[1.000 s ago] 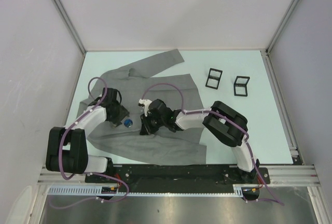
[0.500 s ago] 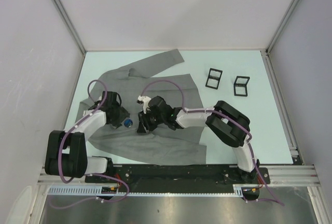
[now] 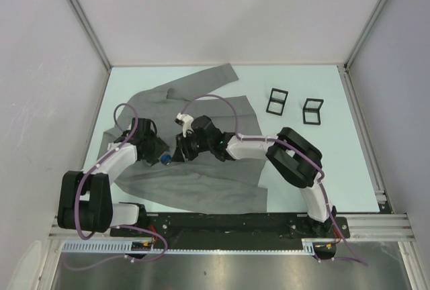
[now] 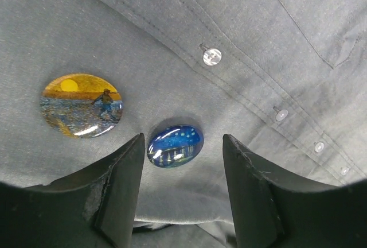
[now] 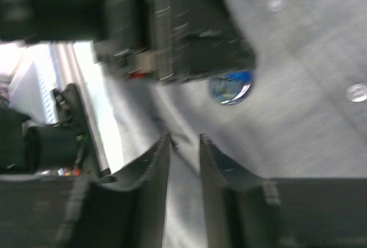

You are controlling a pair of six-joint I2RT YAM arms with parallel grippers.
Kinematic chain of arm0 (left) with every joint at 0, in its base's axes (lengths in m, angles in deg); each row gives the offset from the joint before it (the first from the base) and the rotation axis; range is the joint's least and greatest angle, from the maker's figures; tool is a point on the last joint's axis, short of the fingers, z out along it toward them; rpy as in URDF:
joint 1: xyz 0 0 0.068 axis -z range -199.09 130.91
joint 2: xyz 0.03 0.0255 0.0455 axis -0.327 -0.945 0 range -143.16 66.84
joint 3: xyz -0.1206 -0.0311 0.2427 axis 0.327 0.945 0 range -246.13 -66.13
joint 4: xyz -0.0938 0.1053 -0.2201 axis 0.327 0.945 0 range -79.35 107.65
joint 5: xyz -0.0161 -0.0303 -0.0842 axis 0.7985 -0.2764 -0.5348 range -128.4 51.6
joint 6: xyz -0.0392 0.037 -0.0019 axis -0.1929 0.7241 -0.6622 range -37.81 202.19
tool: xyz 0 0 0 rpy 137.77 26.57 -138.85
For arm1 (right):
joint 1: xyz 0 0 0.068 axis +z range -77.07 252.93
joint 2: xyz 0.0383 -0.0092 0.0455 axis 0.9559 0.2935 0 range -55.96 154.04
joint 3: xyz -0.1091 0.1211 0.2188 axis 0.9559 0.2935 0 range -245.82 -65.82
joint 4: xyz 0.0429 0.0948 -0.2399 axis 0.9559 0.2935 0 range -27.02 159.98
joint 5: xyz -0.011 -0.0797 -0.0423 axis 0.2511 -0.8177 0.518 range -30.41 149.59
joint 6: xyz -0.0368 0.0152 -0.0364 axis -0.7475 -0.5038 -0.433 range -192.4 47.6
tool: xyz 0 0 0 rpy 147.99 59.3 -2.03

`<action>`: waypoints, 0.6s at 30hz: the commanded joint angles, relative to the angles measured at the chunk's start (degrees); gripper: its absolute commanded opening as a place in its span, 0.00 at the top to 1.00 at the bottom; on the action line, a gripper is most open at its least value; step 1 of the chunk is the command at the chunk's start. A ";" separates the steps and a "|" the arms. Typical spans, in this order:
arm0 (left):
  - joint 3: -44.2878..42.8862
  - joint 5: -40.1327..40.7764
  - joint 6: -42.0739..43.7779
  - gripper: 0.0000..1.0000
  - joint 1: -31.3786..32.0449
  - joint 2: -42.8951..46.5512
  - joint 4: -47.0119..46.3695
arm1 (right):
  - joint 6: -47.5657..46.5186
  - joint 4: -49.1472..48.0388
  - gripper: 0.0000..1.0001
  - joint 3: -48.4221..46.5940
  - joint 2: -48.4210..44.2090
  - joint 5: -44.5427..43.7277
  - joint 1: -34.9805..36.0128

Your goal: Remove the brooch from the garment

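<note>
The grey garment [image 3: 201, 112] lies spread on the table. Two oval brooches are pinned to it near the button row [image 4: 211, 56]: a blue one [image 4: 175, 145] and an orange sunset one [image 4: 81, 105]. My left gripper [image 4: 183, 142] is open just above the cloth, its fingertips either side of the blue brooch without touching it. In the top view the blue brooch [image 3: 165, 159] shows beside the left gripper [image 3: 156, 150]. My right gripper [image 5: 183, 142] is nearly shut and empty above the garment [image 5: 298, 116], close to the blue brooch [image 5: 230, 86]; it sits right of the left gripper [image 3: 183, 148].
Two small black frame stands [image 3: 276, 101] [image 3: 312, 111] sit on the table right of the garment. Grey walls enclose the table on three sides. The left gripper's black body [image 5: 172, 30] fills the upper part of the right wrist view.
My right gripper has moved up and to the left over the garment, closer to the left gripper. My left gripper shifted slightly and stays at the blue brooch.
</note>
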 commanded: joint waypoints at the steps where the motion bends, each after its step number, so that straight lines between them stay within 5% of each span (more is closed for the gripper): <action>1: -1.32 -1.30 -0.81 0.39 -0.25 -0.71 -0.66 | 0.21 -1.58 0.74 -2.74 2.81 0.16 0.33; 18: -3.43 2.12 -1.78 0.37 1.51 -1.59 4.53 | 0.65 -0.17 0.94 -2.04 6.76 -2.13 2.18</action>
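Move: The right hand heads for the garment fold just on the robot's side of the blue brooch, about 2 cm back, 1 cm left and some 7 cm below it. The blue brooch lies roughly 2 cm ahead and 3 cm left of the right hand, the yellow brooch 2 cm ahead and 9 cm left, and the nearest shirt button 7 cm ahead and 3 cm left, all about as low. From the left hand the fold is some 5 cm back, 4 cm right and 2 cm down. Down, by about 5 cm, the right hand sinks towards the fold beside the blue brooch, first edging forward slightly, then drawing back nearly 3 cm while its part-open fingers close almost shut, still pointing left and down. Its tips end close to the cloth; contact can't be made out. The left hand stays low over the blue brooch, its fingers still open. ##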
